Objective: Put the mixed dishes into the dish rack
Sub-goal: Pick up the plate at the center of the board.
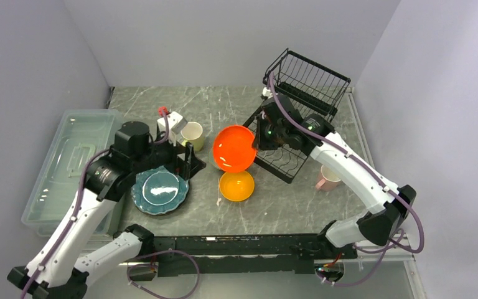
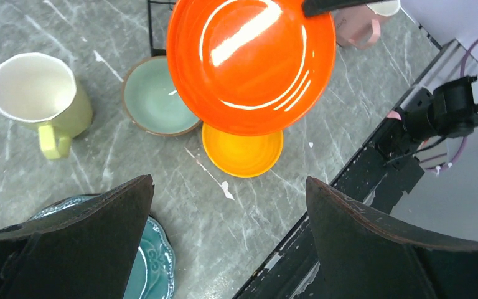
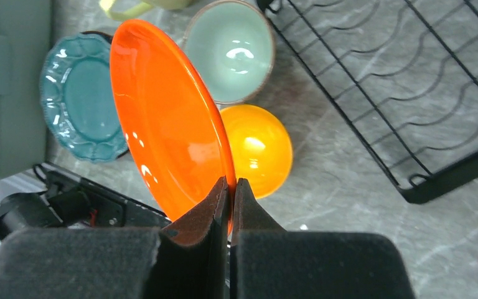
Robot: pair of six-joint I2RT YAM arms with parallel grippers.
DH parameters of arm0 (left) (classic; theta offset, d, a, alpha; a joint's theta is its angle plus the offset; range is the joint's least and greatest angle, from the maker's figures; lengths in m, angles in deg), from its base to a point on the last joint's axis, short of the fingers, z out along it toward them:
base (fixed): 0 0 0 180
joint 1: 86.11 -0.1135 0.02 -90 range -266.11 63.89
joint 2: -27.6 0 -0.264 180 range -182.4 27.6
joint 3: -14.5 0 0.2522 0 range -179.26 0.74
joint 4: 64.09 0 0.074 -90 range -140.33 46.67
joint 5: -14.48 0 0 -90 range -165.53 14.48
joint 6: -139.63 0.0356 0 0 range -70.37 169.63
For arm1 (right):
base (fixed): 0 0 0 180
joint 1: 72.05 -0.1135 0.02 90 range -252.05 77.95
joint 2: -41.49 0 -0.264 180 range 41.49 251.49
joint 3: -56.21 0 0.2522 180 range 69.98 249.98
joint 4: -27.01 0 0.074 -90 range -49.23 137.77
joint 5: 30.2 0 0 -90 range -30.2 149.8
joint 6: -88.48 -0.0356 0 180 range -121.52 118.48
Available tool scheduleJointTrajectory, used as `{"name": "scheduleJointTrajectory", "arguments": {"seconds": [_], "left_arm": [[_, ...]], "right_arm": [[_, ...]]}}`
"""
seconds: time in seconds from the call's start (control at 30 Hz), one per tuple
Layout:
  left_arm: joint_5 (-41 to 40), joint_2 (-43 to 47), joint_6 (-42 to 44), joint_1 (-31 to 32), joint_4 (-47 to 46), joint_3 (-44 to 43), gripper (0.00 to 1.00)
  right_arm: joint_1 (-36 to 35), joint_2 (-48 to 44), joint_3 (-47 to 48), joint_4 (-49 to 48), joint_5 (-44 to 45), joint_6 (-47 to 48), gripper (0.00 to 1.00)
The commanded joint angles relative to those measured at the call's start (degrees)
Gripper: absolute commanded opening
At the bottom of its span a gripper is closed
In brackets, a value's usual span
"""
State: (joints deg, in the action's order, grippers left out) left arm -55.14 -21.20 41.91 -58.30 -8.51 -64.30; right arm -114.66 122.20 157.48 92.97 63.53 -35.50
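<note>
My right gripper (image 1: 258, 138) (image 3: 231, 182) is shut on the rim of the small orange-red plate (image 1: 234, 148) (image 2: 251, 65) (image 3: 168, 118) and holds it tilted in the air, just left of the black wire dish rack (image 1: 308, 81) (image 3: 411, 93). Below the plate sit the orange-yellow bowl (image 1: 236, 185) (image 3: 258, 146) and the pale green bowl (image 2: 155, 96) (image 3: 230, 50). Over the teal plates (image 1: 160, 190) (image 2: 155, 261), my left gripper (image 1: 190, 163) (image 2: 229, 180) stands open and holds nothing. The pale yellow mug (image 1: 192, 134) (image 2: 37, 96) stands behind it. The pink mug (image 1: 328, 179) stands right of the rack's lower tray.
A clear plastic lidded bin (image 1: 68, 168) lies along the table's left side. A small white block with a red top (image 1: 169, 119) is part of my left arm. The black base rail (image 1: 243, 246) runs along the near edge.
</note>
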Motion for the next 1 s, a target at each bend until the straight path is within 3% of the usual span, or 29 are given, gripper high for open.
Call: {"name": "scheduleJointTrajectory", "arguments": {"seconds": [0.0, 0.17, 0.53, 0.77, 0.97], "left_arm": [[0.42, -3.65, 2.99, 4.7, -0.05, -3.07, 0.99], [-7.64, -7.04, 2.72, 12.62, -1.53, -3.2, 0.99], [-8.24, -6.37, 1.83, 13.37, -2.91, 0.19, 0.99], [-8.95, -2.12, 0.34, 13.32, -1.94, 5.04, 0.99], [-10.07, 2.74, -0.16, 13.35, -3.6, 9.88, 0.99]], "right_arm": [[3.22, -1.16, 4.96, 4.64, -0.46, 4.01, 0.0], [7.5, 0.45, 14.57, 12.48, 6.41, 7.28, 0.0], [9.62, 9.01, 38.48, 29.2, 30.07, 7.79, 0.0], [11.22, 12.94, 45.27, 30.73, 41.25, 6.47, 0.0], [13.78, 13.77, 47.6, 25.81, 48.23, 7.83, 0.0]]}}
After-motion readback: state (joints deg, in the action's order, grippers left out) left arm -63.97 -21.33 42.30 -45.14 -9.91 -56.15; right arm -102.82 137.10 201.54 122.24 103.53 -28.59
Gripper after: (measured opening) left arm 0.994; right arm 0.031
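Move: The right hand pinches the orange plate; the dish rack's middle lies about 24 cm ahead, 17 cm right and 15 cm below that hand, the yellow bowl 5 cm back and 6 cm left, the green bowl 8 cm ahead and 11 cm left. From the empty left hand the teal plate is about 4 cm ahead, 19 cm left and 27 cm down; the yellow bowl is 4 cm ahead and 11 cm right. Rightward, then climbing and reaching forward, the right hand carries the orange plate about 18 cm right, 13 cm up and 8 cm out towards the rack's raised rear shelf, keeping its pinch on the rim and swinging clockwise some 35 degrees. The wide-open left hand slides about 5 cm right, then sinks to 6 cm lower and eases back and left, touching nothing. ##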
